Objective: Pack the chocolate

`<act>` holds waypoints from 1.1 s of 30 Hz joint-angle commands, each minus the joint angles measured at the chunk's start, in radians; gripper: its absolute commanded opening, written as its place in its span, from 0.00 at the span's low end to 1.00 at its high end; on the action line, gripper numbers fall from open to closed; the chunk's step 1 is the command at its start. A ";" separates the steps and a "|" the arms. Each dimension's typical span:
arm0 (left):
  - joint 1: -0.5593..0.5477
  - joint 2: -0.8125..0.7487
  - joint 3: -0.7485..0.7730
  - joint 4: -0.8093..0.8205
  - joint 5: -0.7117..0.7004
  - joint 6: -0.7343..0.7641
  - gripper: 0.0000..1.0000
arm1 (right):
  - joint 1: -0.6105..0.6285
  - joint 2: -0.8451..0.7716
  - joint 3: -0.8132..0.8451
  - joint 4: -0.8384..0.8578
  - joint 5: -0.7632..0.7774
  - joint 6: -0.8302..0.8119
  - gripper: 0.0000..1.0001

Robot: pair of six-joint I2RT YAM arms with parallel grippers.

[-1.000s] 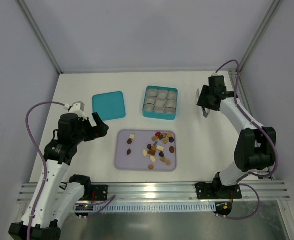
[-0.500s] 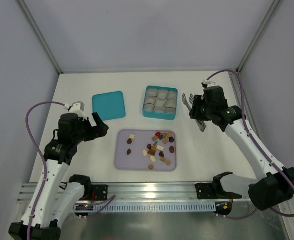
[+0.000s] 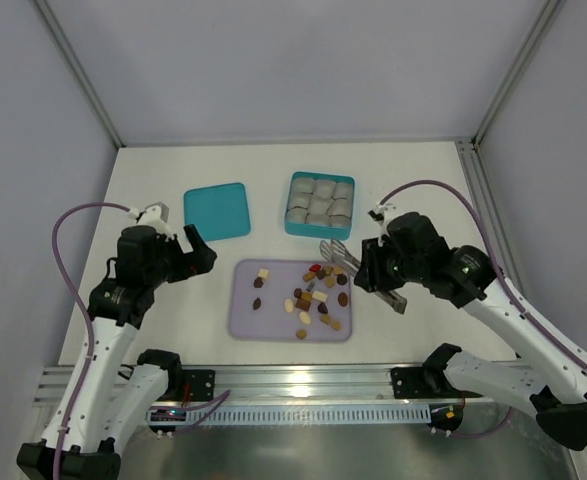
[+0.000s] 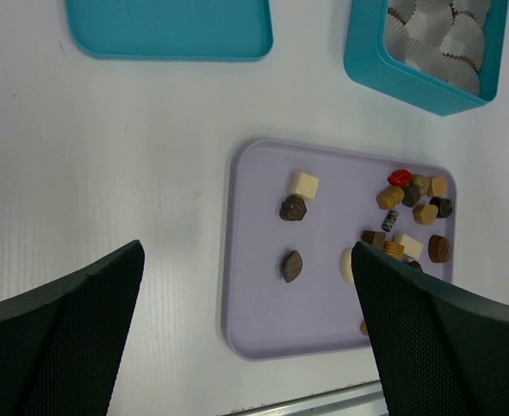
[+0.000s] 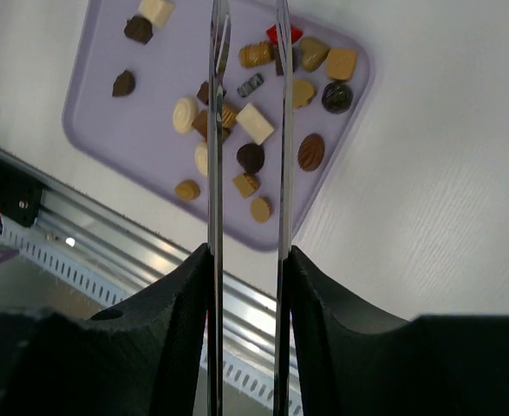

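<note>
The chocolate (image 3: 316, 296) lies as several small brown, tan, cream and red pieces on a lilac tray (image 3: 248, 320); most cluster at its right half (image 5: 252, 121). My right gripper (image 3: 375, 272) is shut on metal tongs (image 3: 339, 254). Both tong blades (image 5: 214, 130) run between its fingers, and their tips hang over the tray's far right corner, apart, with nothing between them. My left gripper (image 3: 195, 250) is open to the left of the tray (image 4: 263, 303), with nothing between its fingers (image 4: 81, 329). It looks down on two dark pieces (image 4: 292, 208).
A teal box (image 3: 319, 203) lined with grey-white paper cups stands behind the tray. Its flat teal lid (image 3: 217, 210) lies to the left. The aluminium rail (image 3: 303, 382) runs along the near table edge. Frame posts stand at the back corners.
My right arm has swung from the back right toward the tray's right side, carrying the tongs, and its fingers have squeezed the blades closer together. The left arm has not moved.
</note>
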State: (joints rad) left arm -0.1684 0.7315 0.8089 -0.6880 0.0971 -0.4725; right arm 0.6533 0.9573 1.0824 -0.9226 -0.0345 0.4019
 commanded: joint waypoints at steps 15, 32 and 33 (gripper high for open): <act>-0.006 0.008 0.001 0.016 -0.020 -0.011 1.00 | 0.275 0.248 0.091 0.025 -0.007 -0.001 0.41; -0.017 0.011 0.001 0.015 -0.025 -0.012 1.00 | 0.276 0.244 0.048 -0.033 0.015 -0.044 0.41; -0.016 0.009 0.001 0.013 -0.028 -0.011 1.00 | 0.276 0.247 0.042 -0.030 0.010 -0.046 0.41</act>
State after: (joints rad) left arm -0.1787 0.7425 0.8089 -0.6895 0.0868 -0.4728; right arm 0.9234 1.2175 1.1236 -0.9543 -0.0322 0.3790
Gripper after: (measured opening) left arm 0.996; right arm 0.416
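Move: The right hand, already holding the tongs, has the cream rectangular chocolate roughly 12 cm to its left, 5 cm ahead and 15 cm below. The brown oval chocolate lies about 6 cm to the right of that piece, level with it; the red chocolate is some 8 cm farther out than the cream one and about 1 cm to its left. From the idle left hand, the cream chocolate is about 28 cm to the right, level fore and aft, and 15 cm below. Leftward, downward and a little back, the right hand carries the tongs in over the tray towards the chocolates: some 6 cm left, 5 cm down and 4 cm back, most of it in the first half before it nearly settles. The wrist turns about 15 degrees counter-clockwise and tips further down, the fingers keeping their hold on the half-open tongs. ##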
